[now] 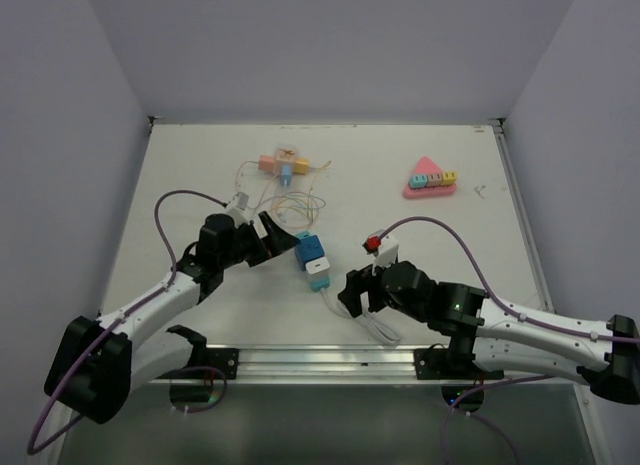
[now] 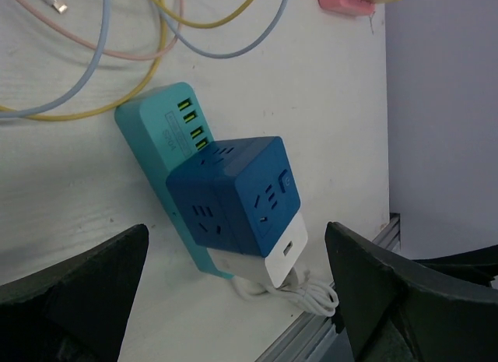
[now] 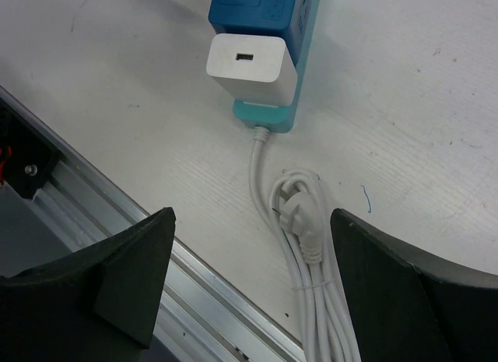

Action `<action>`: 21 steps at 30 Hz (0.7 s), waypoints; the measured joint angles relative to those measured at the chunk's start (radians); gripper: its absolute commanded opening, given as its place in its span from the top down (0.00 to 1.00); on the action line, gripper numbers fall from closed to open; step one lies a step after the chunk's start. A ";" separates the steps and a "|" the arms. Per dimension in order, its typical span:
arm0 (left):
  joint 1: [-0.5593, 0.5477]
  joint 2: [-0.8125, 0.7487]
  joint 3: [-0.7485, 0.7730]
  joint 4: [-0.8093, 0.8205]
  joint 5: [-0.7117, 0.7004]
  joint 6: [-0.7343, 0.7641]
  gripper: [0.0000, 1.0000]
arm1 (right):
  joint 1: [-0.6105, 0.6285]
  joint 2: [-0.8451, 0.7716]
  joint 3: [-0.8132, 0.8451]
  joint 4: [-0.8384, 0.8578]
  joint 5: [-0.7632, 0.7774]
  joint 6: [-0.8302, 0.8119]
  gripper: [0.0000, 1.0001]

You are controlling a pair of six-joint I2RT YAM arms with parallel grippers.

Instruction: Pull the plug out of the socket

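A teal power strip, the socket (image 1: 321,282), lies at the table's middle front. A blue cube plug (image 1: 309,249) and a white charger block (image 1: 318,267) sit on it. In the left wrist view the blue cube (image 2: 241,191) and white charger (image 2: 280,257) stand on the teal strip (image 2: 152,128), just ahead of my open left gripper (image 2: 233,300) and between its fingers' lines. My left gripper (image 1: 285,241) is close to the cube's left. My right gripper (image 1: 358,285) stands open over the strip's coiled white cable (image 3: 307,245), with the white charger (image 3: 249,66) ahead of it.
Loose coloured wires (image 1: 290,200) and a pastel adapter cluster (image 1: 283,166) lie behind the strip. A pink triangular piece with small blocks (image 1: 431,178) sits at the back right. A red part (image 1: 375,243) shows near the right arm. An aluminium rail (image 1: 320,360) runs along the near edge.
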State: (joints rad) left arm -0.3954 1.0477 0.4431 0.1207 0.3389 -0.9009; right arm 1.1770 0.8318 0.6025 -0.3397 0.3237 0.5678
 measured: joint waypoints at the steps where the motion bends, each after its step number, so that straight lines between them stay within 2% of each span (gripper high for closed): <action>1: -0.013 0.024 -0.010 0.026 -0.003 -0.010 0.01 | 0.000 -0.002 -0.003 0.007 0.000 0.000 0.15; 9: -0.073 0.182 -0.057 0.187 -0.013 -0.075 0.01 | 0.000 0.000 -0.020 0.036 0.000 -0.003 0.14; 21: -0.105 0.303 -0.137 0.436 -0.011 -0.141 0.01 | 0.000 0.039 -0.037 0.086 -0.005 -0.002 0.15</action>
State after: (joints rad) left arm -0.4999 1.3506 0.3065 0.5564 0.3279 -1.0416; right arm 1.1767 0.8711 0.5659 -0.2539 0.3183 0.5663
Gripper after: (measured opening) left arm 0.994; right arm 0.852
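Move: The blue plug on the teal socket strip lies about 6 cm to the right of the left hand, 2 cm ahead and 8 cm below it. The white charger beside it is some 8 cm right, 3 cm back; the strip runs beneath the plug, its middle about 6 cm right, 1 cm ahead and 12 cm down. The coiled cables lie about 11 cm straight ahead. From the right hand the plug is roughly 12 cm ahead, 9 cm left, 11 cm below. Down and to the right, the left hand sinks about 6 cm and slides some 3.5 cm rightward to the blue plug, quick at first, the sideways travel then dying out while it keeps sinking. The wide-open fingers come astride the blue plug, the nearer one right at its corner above the white charger; whether it touches can't be made out. The wrist tips only slightly. ##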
